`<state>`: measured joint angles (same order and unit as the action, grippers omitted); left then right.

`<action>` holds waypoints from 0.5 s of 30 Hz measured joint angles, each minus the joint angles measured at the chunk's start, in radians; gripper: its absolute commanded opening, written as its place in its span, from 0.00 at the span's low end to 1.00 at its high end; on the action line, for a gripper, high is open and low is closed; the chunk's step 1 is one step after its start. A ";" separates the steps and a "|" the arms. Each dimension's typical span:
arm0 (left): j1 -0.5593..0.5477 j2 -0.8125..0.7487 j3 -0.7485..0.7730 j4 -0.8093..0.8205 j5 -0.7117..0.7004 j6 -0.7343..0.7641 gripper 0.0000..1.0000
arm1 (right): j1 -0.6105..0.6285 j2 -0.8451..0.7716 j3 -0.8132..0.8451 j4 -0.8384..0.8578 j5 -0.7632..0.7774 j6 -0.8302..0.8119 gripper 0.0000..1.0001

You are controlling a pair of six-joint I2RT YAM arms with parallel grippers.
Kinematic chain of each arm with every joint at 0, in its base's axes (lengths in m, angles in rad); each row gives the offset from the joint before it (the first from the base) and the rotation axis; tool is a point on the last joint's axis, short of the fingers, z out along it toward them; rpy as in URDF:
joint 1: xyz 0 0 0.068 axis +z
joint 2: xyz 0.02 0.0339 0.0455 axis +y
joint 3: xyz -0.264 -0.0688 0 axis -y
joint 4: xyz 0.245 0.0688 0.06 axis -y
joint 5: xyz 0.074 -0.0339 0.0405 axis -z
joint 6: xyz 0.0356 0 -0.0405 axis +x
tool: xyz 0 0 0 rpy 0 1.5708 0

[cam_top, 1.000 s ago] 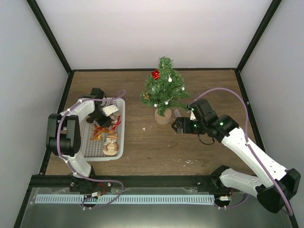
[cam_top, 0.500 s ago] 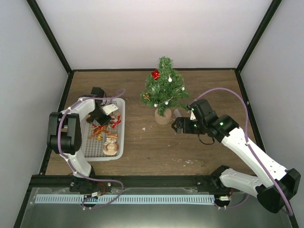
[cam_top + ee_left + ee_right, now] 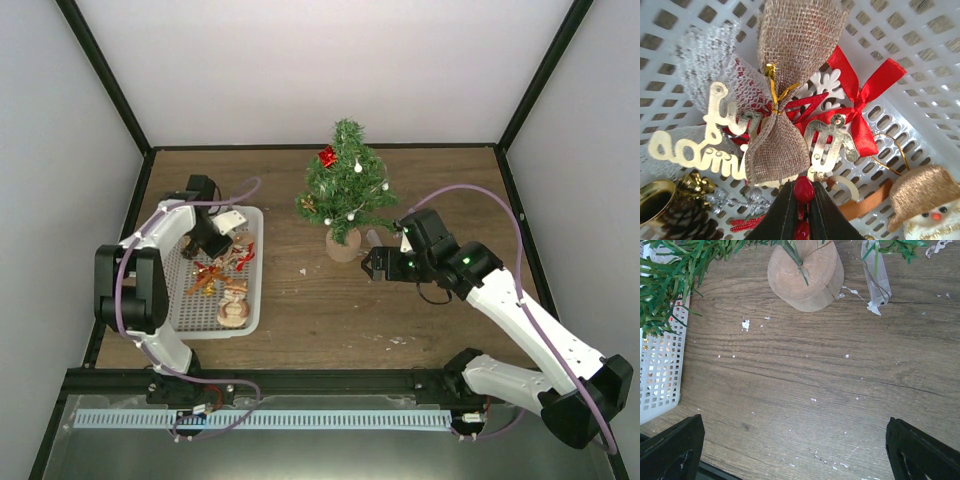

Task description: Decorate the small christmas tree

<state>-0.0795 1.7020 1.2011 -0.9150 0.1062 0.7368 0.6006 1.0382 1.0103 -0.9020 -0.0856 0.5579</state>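
The small christmas tree point(image 3: 345, 190) stands at the back centre on its round wooden base point(image 3: 806, 275), with a red gift box point(image 3: 327, 157) and white beads hanging on it. My left gripper point(image 3: 804, 192) is down in the white basket point(image 3: 255, 300), shut on a red berry sprig point(image 3: 804, 189). The sprig leads into a burlap bow point(image 3: 782, 100) lying with gold script letters point(image 3: 685, 150) and a red ribbon point(image 3: 867, 100). My right gripper point(image 3: 795, 450) hovers open over bare wood just right of the tree base, holding nothing.
A snowman ornament point(image 3: 925, 200) and a pinecone with a gold bell point(image 3: 685, 215) also lie in the basket point(image 3: 920, 30). A clear plastic scrap point(image 3: 875, 280) lies beside the tree base. The basket's corner point(image 3: 660, 370) is left of my right gripper. Black frame posts and white walls enclose the table.
My left jaws have closed onto the red berry sprig, and the left wrist has shifted slightly toward the back of the basket. The right arm has not moved.
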 measured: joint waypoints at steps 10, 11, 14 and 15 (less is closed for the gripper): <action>0.000 -0.080 0.164 -0.156 0.085 -0.022 0.07 | 0.000 0.000 0.000 0.013 0.011 -0.004 0.92; 0.000 -0.088 0.201 -0.176 0.107 -0.035 0.07 | 0.000 -0.002 0.000 0.013 0.018 -0.003 0.92; -0.014 -0.113 0.310 -0.221 0.152 -0.075 0.07 | -0.001 -0.010 0.000 0.012 0.039 0.002 0.92; -0.028 -0.122 0.349 -0.234 0.162 -0.085 0.07 | -0.002 -0.015 0.000 0.012 0.048 0.004 0.93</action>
<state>-0.1078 1.5799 1.5497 -1.1492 0.2680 0.6514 0.5991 1.0233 1.0103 -0.8902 -0.0376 0.5621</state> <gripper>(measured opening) 0.072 0.924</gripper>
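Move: The tree stands about 30 cm to the left hand's right and only some 2 cm farther out, its middle roughly 13 cm higher. Close under that hand in the basket, some 5 cm down, lie the burlap bow 3 cm ahead and 2 cm right, the red bow 6 cm right and level with it, and the gold bell 7 cm left, 2 cm ahead. From the right hand the tree is about 13 cm ahead and 11 cm left, its middle about level. Straight up at first and gathering speed, the left hand rises about 14 cm out of the basket, still pinching the red berry sprig between its closed fingers. Partway up it also swings some 4 cm to the right, towards the tree, while the wrist tilts roughly 15 degrees so the fingertips swing forward and right. ##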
